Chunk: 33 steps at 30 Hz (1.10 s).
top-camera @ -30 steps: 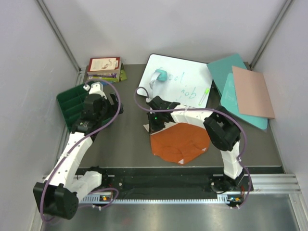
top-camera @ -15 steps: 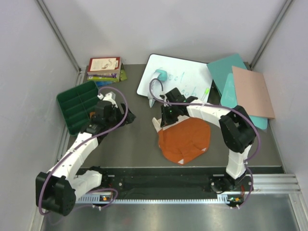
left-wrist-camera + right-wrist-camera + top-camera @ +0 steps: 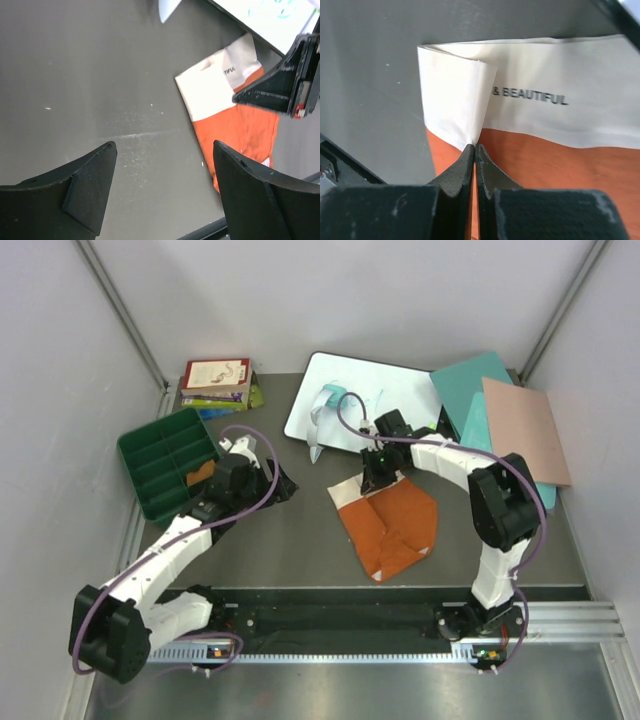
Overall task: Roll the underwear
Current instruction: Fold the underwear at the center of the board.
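Note:
The rust-orange underwear point(image 3: 395, 525) lies flat on the dark table with its white waistband point(image 3: 350, 490) to the back left. My right gripper point(image 3: 377, 477) is shut on a folded-over edge of that waistband point(image 3: 455, 100), and the pinch shows in the right wrist view point(image 3: 474, 148), just above the orange cloth point(image 3: 555, 170). My left gripper point(image 3: 282, 487) hovers open over bare table to the left of the underwear point(image 3: 245, 130), with nothing between its fingers point(image 3: 90, 185). The left wrist view also catches the right gripper point(image 3: 280, 92) on the cloth.
A green compartment tray point(image 3: 150, 450) stands at the left with an orange-brown bundle point(image 3: 200, 473) inside. Behind are a whiteboard point(image 3: 400, 400), a teal eraser point(image 3: 334, 395), stacked books point(image 3: 215, 380), and teal and pink boards point(image 3: 515, 430) at the right.
My right gripper has moved right and back with the waistband, folding the underwear's left side over so it is narrower. The left arm has swung right from the tray toward the middle.

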Each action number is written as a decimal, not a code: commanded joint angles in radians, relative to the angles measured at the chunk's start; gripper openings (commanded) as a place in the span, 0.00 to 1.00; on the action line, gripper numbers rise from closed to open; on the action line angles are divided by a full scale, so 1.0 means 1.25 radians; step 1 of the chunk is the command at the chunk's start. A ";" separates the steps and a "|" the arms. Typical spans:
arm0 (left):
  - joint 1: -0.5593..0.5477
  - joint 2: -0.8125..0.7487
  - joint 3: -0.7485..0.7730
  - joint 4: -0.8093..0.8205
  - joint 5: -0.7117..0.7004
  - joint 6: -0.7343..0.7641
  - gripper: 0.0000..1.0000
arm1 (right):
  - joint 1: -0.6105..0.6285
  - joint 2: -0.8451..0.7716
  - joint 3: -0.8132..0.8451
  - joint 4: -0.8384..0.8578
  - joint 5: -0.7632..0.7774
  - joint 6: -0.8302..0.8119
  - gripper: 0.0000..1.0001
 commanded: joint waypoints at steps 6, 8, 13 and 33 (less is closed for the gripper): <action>-0.046 0.029 -0.014 0.072 -0.029 -0.045 0.82 | -0.064 -0.055 0.014 -0.058 0.017 -0.079 0.00; -0.048 0.033 -0.014 0.076 -0.029 -0.048 0.82 | -0.080 -0.063 0.015 -0.061 0.022 -0.084 0.00; -0.048 0.046 -0.011 0.083 -0.028 -0.048 0.82 | -0.111 -0.066 0.040 -0.090 0.051 -0.106 0.00; -0.056 0.070 -0.011 0.093 -0.024 -0.061 0.82 | -0.134 0.022 0.218 -0.207 0.131 -0.173 0.00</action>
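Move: My right hand's closed fingers hold the underwear's left waistband fold, some 3 cm above the table. The waistband's right end lies about 11 cm to the right and 4 cm ahead; the orange body's middle is 7 cm to the right and 10 cm back. The whiteboard's middle is 24 cm straight ahead, and the teal-grey gadget about 20 cm ahead and 11 cm left. From my left hand, that waistband end is some 32 cm right, 3 cm ahead and 12 cm below. Keeping my right fingers shut on the waistband fold, I draw it to the right over the rest of the band, about 7 cm and nearly level at first, then lift it some 5 cm while carrying it forward about as far, up to the whiteboard's near edge, the wrist tilting a little. My open left hand only eases a couple of centimetres right and down. ##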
